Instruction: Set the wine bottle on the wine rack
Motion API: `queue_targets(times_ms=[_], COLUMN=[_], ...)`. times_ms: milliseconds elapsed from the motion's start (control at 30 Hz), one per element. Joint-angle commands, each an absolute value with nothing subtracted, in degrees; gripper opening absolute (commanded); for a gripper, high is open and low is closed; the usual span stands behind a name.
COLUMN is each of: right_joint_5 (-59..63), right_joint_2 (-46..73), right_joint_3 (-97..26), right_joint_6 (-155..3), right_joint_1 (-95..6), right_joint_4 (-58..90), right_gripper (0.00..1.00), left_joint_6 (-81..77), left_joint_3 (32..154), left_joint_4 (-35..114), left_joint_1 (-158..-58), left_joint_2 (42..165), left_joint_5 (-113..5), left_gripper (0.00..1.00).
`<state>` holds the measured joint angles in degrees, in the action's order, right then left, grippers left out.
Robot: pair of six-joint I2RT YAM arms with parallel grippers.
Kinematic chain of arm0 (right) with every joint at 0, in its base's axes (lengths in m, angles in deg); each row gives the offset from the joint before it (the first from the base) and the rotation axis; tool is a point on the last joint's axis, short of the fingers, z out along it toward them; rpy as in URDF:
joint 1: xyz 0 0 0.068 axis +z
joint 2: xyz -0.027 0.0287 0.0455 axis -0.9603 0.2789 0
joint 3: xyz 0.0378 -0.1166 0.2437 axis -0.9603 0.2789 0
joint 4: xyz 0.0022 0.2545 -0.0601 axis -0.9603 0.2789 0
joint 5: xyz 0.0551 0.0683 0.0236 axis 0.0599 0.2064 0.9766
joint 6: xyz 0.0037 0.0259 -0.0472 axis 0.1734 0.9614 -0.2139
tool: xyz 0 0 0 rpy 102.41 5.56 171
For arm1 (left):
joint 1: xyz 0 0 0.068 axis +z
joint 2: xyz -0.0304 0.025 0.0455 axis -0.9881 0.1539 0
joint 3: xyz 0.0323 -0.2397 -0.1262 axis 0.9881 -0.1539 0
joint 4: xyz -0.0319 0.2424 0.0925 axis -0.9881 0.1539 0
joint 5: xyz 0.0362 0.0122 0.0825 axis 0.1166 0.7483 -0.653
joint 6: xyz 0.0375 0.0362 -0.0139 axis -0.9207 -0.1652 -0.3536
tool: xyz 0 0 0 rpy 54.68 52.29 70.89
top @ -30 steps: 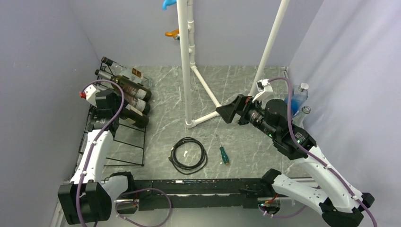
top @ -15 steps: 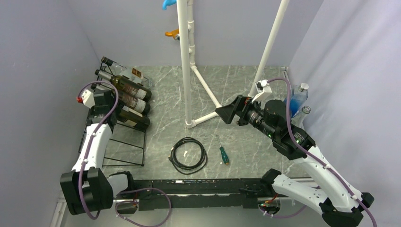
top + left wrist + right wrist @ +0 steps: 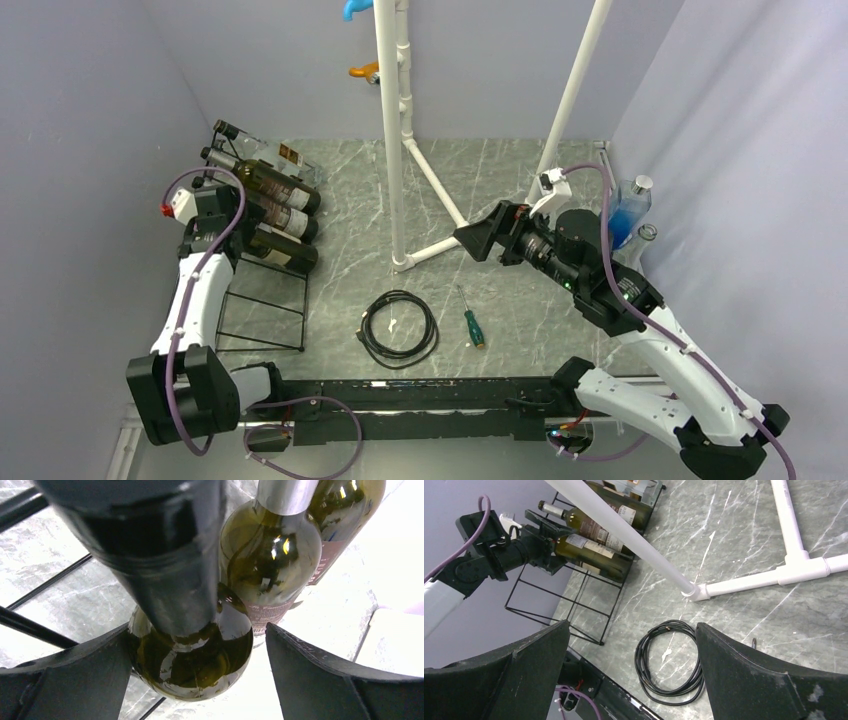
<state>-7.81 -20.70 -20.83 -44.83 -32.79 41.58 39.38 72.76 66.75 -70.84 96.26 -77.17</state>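
Note:
The black wire wine rack point(image 3: 262, 300) stands at the left wall with several bottles lying on its tiers. The lowest is a dark green wine bottle point(image 3: 287, 253), neck pointing left. My left gripper point(image 3: 236, 238) is at that neck. In the left wrist view the bottle point(image 3: 200, 655) lies between my open left gripper point(image 3: 197, 630), with a clear gap to the right finger point(image 3: 320, 675). My right gripper point(image 3: 478, 238) is open and empty in the air over the table's middle; its view point(image 3: 632, 625) shows the rack point(image 3: 589, 607) and the bottle point(image 3: 594, 557).
A white pipe frame point(image 3: 395, 130) stands in the middle, its foot on the floor point(image 3: 794, 565). A black cable coil point(image 3: 400, 325) and a green-handled screwdriver point(image 3: 472, 328) lie near the front. A blue bottle point(image 3: 630, 205) and a clear bottle point(image 3: 645, 240) stand at the right wall.
My left gripper has opened wider at the lowest bottle's neck. The bottles stay on the rack. The right arm has barely moved.

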Motion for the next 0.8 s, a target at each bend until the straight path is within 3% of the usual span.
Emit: queue_targets(times_ms=[0,533,767], right_joint_5=[-7.32,-7.03,-10.4], right_joint_2=[-20.16,-17.08,-17.11], right_joint_3=[-22.39,-26.78,-27.48], right_joint_6=[-44.09,-41.97,-42.42], right_joint_1=[-32.76,-32.76,-32.76], right_joint_4=[40.04,42.61,45.97], right_gripper=[0.99,0.99,0.99], left_joint_6=[39.38,37.14,29.82], left_joint_3=[75.55,75.82,77.4], left_joint_4=[69.0,68.25,64.33], left_joint_1=[-70.78,-70.82,-70.96], left_joint_2=[93.5,84.25,84.18], left_joint_5=[-75.66,-77.99,-72.74], left_gripper=[1.0,1.0,0.98])
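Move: The left hand, already wide open, straddles the upper body of the dark wine bottle lying neck to the left in the rack; the bottle's middle is about 5 cm to the right, 3 cm below and 1 cm back. The next dark bottle's middle lies roughly 6 cm ahead and 5 cm right, a second one 13 cm ahead and 5 cm right, both a little lower. From the right hand the straddled bottle is some 42 cm left, 11 cm ahead and 20 cm lower. With its fingers staying wide open, the left hand first draws back about 2 cm, then turns mostly upwards, rising about 6 cm in all and backing off the shoulder of the wine bottle just laid in the rack. As it climbs, the wrist tips the fingers up by some 10 degrees, so the open jaws clear the bottle and end above and behind its neck, with hardly any sideways travel. ##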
